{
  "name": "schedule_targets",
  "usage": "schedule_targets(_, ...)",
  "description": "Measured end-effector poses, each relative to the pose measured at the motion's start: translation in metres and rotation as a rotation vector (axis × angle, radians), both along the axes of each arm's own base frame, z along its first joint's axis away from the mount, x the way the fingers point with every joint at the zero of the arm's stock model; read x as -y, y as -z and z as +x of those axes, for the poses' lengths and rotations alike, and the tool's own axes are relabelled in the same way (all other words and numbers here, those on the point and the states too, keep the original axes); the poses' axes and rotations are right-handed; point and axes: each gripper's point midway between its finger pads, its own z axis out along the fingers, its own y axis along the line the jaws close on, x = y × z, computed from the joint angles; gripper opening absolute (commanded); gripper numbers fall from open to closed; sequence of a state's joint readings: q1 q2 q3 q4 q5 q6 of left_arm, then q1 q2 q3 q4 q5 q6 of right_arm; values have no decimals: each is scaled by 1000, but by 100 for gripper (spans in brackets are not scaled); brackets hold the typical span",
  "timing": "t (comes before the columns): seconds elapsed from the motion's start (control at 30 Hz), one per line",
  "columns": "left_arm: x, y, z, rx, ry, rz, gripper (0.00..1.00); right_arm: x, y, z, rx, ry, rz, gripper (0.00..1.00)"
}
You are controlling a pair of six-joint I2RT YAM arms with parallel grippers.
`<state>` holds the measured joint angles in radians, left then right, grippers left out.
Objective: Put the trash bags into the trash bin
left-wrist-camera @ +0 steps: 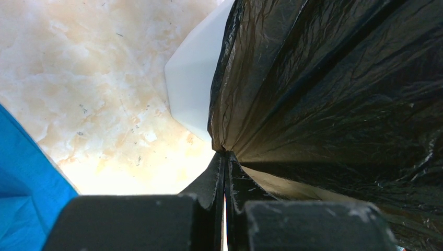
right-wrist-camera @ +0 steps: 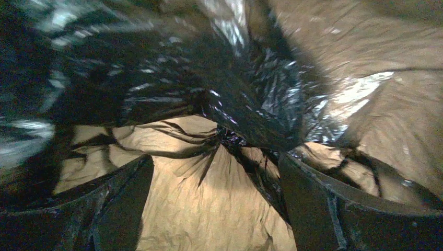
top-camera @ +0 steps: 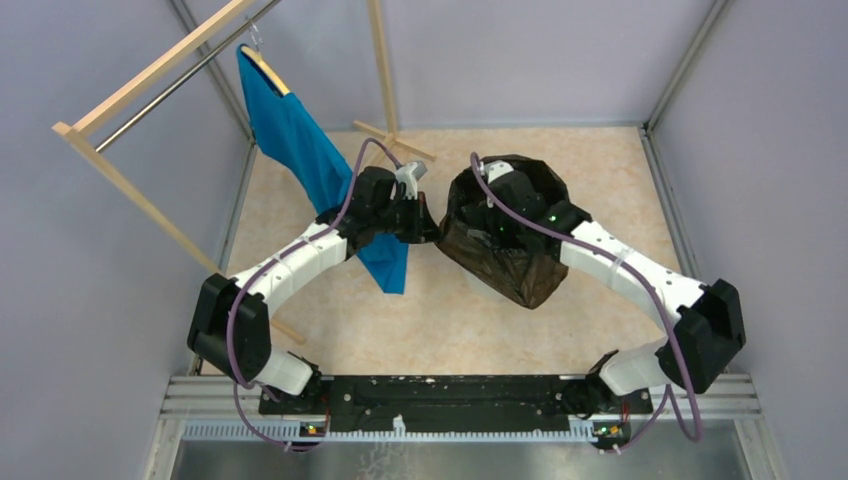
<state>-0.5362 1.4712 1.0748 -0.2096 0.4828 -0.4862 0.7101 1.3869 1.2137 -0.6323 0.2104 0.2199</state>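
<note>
The black trash bag (top-camera: 510,255) is draped over the trash bin, which it hides almost fully in the top view. In the left wrist view a white faceted wall of the bin (left-wrist-camera: 192,86) shows beside the glossy bag film (left-wrist-camera: 334,89). My left gripper (left-wrist-camera: 225,155) is shut on the bag's left edge; it also shows in the top view (top-camera: 427,228). My right gripper (right-wrist-camera: 214,209) is open, fingers (right-wrist-camera: 318,204) wide apart inside the bag, with brownish film (right-wrist-camera: 209,172) stretched in front. In the top view its fingers are hidden in the bag.
A blue T-shirt (top-camera: 300,140) hangs on a wooden clothes rack (top-camera: 150,70) at the back left, brushing my left arm; its cloth shows in the left wrist view (left-wrist-camera: 26,204). Grey walls enclose the beige floor (top-camera: 330,320).
</note>
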Motion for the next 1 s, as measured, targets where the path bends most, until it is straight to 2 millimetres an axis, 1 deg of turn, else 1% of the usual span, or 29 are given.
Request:
schedule_targets(0.1, 0, 0, 0, -3, -2, -2, 1, 1, 20, -3, -43, -10, -4, 90)
schedule_targets(0.17, 0, 0, 0, -7, -4, -4, 1, 0, 29, -5, -55, -18, 1, 90)
schedule_targets(0.23, 1, -1, -1, -10, -2, -8, 1, -2, 37, -6, -64, -26, 7, 90)
schedule_targets(0.33, 2, -3, -2, -11, 4, -18, 1, -7, 47, -1, -64, -24, 20, 90)
schedule_targets(0.47, 4, -4, -1, -7, 10, -26, 6, -8, 62, 2, -67, -9, 21, 90)
schedule_targets(0.6, 4, -5, -1, -5, 9, -28, 10, -16, 55, 10, -28, -1, 68, 89)
schedule_targets(0.7, 4, -5, -1, -3, 9, -28, 14, -17, 54, 12, -23, 2, 74, 89)
schedule_targets(0.83, 3, -4, -2, -6, 10, -23, 20, -12, 54, 10, -29, 14, 54, 90)
schedule_targets(0.9, 2, -3, -2, -7, 7, -16, 24, -6, 53, 6, -43, 19, 33, 91)
schedule_targets(0.93, 2, -2, -1, -5, 6, -13, 26, -3, 50, 3, -45, 21, 25, 91)
schedule_targets(1.0, 0, -2, -1, -3, 1, -7, 30, 1, 35, 2, -32, 24, 23, 92)
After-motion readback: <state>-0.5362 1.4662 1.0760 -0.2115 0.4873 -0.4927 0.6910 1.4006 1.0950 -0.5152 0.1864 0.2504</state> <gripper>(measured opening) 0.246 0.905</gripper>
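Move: My open right hand is already inside the trash bag, with the trash bin's middle about 4 cm ahead, 3 cm to its right and 8 cm below. The bag corner pinched by my left hand lies some 11 cm to my right hand's left, level with it; the bag's near flap sags about 7 cm back and 4 cm right, slightly lower. From my left hand, the bin's middle is about 4 cm ahead, 14 cm right and 8 cm below. I push my right hand about 6 cm down among the bag's folds inside the bin, fingers kept wide, swing a little forward and left and back again, then begin rising, by some 2.5 cm. My left hand stays almost in place at the bag corner and, in the second half, opens its fingers to about a quarter, ending its pinch. ##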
